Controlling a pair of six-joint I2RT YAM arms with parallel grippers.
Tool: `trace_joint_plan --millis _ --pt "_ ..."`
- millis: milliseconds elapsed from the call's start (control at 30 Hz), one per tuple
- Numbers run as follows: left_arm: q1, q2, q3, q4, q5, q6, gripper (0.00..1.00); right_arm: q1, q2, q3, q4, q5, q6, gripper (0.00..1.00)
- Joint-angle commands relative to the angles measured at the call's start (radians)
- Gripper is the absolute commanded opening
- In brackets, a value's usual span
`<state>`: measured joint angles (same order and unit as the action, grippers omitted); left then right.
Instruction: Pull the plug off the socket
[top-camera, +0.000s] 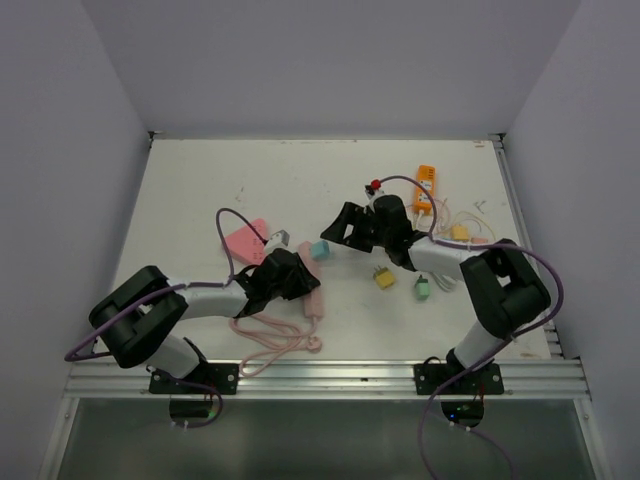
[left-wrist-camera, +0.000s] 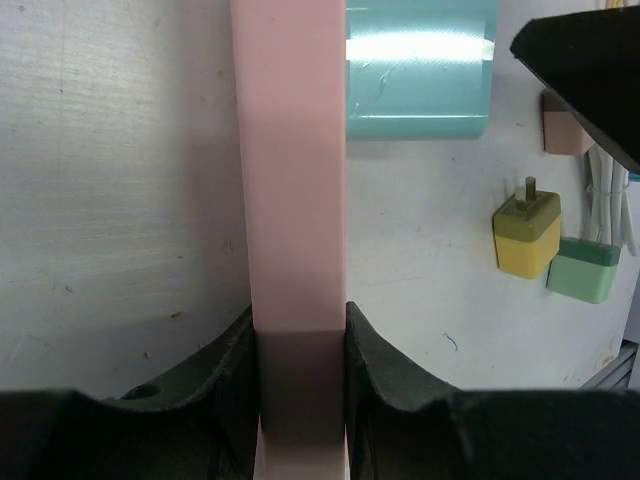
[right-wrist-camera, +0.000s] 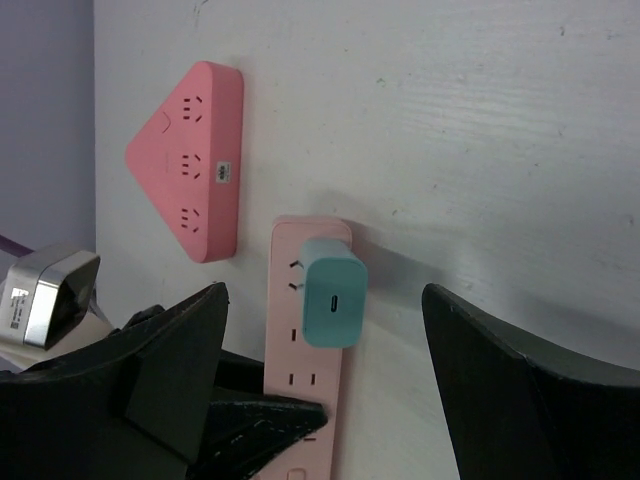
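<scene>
A pale pink power strip (top-camera: 314, 296) lies on the white table, and a teal plug (top-camera: 319, 250) is seated in the socket at its far end. My left gripper (top-camera: 290, 276) is shut on the strip's body; in the left wrist view both black fingers (left-wrist-camera: 225, 370) press its sides (left-wrist-camera: 290, 150), with the teal plug (left-wrist-camera: 420, 70) ahead. My right gripper (top-camera: 340, 228) is open just beyond the plug. In the right wrist view its fingers (right-wrist-camera: 180, 350) stand wide on either side of the teal plug (right-wrist-camera: 333, 292) without touching it or the strip (right-wrist-camera: 305, 400).
A pink triangular socket block (top-camera: 245, 240) lies left of the strip. The strip's pink cable (top-camera: 275, 335) coils near the front edge. A yellow plug (top-camera: 384, 277) and a green plug (top-camera: 422, 288) lie to the right, with an orange power strip (top-camera: 427, 187) and thin cables (top-camera: 465, 235) behind.
</scene>
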<state>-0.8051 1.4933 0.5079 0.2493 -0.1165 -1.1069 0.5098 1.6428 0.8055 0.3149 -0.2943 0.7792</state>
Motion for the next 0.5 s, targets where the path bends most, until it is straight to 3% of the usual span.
trace_joint_plan --millis 0,100,333,400,433,467 --pt "0.003 0.042 -0.039 -0.099 -0.006 0.067 0.0 0.029 0.058 0.067 0.062 -0.029 0.029 0.82" --pt "0.003 0.048 -0.035 -0.097 0.0 0.07 0.0 0.053 0.097 0.087 0.066 -0.031 0.037 0.79" --pt "0.001 0.051 -0.037 -0.091 0.005 0.071 0.0 0.078 0.163 0.069 0.116 -0.058 0.063 0.56" --pt "0.003 0.053 -0.035 -0.088 0.006 0.074 0.0 0.078 0.167 0.063 0.127 -0.065 0.066 0.43" --pt "0.003 0.054 -0.035 -0.088 0.009 0.074 0.0 0.084 0.169 0.054 0.131 -0.063 0.066 0.3" --pt "0.001 0.056 -0.035 -0.087 0.009 0.074 0.0 0.082 0.166 0.052 0.138 -0.065 0.066 0.22"
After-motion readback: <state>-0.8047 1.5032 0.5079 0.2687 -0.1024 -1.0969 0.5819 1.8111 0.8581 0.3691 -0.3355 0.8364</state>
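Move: The right hand, open and empty, has the light-blue plug about 5 cm to its left, 2 cm back and 5 cm below. The pink socket carrying that plug has its middle some 8 cm left, 11 cm back and 7 cm below; the loose yellow plug lies about 9 cm right, 10 cm back and 8 cm below. From the left hand, which holds the socket, the blue plug is roughly 8 cm ahead, 2 cm right and 1 cm above. The right hand swings left over the last few centimetres to the light-blue plug and sinks as it goes, about 4 cm left and 4 cm down with a small drift back, the downward part carrying on as the leftward one dies out. On the way down its wide-open fingers shut to about a third open and pinch the outer end of the plug from both sides, while the left hand stays put and keeps its hold on the pink socket. ##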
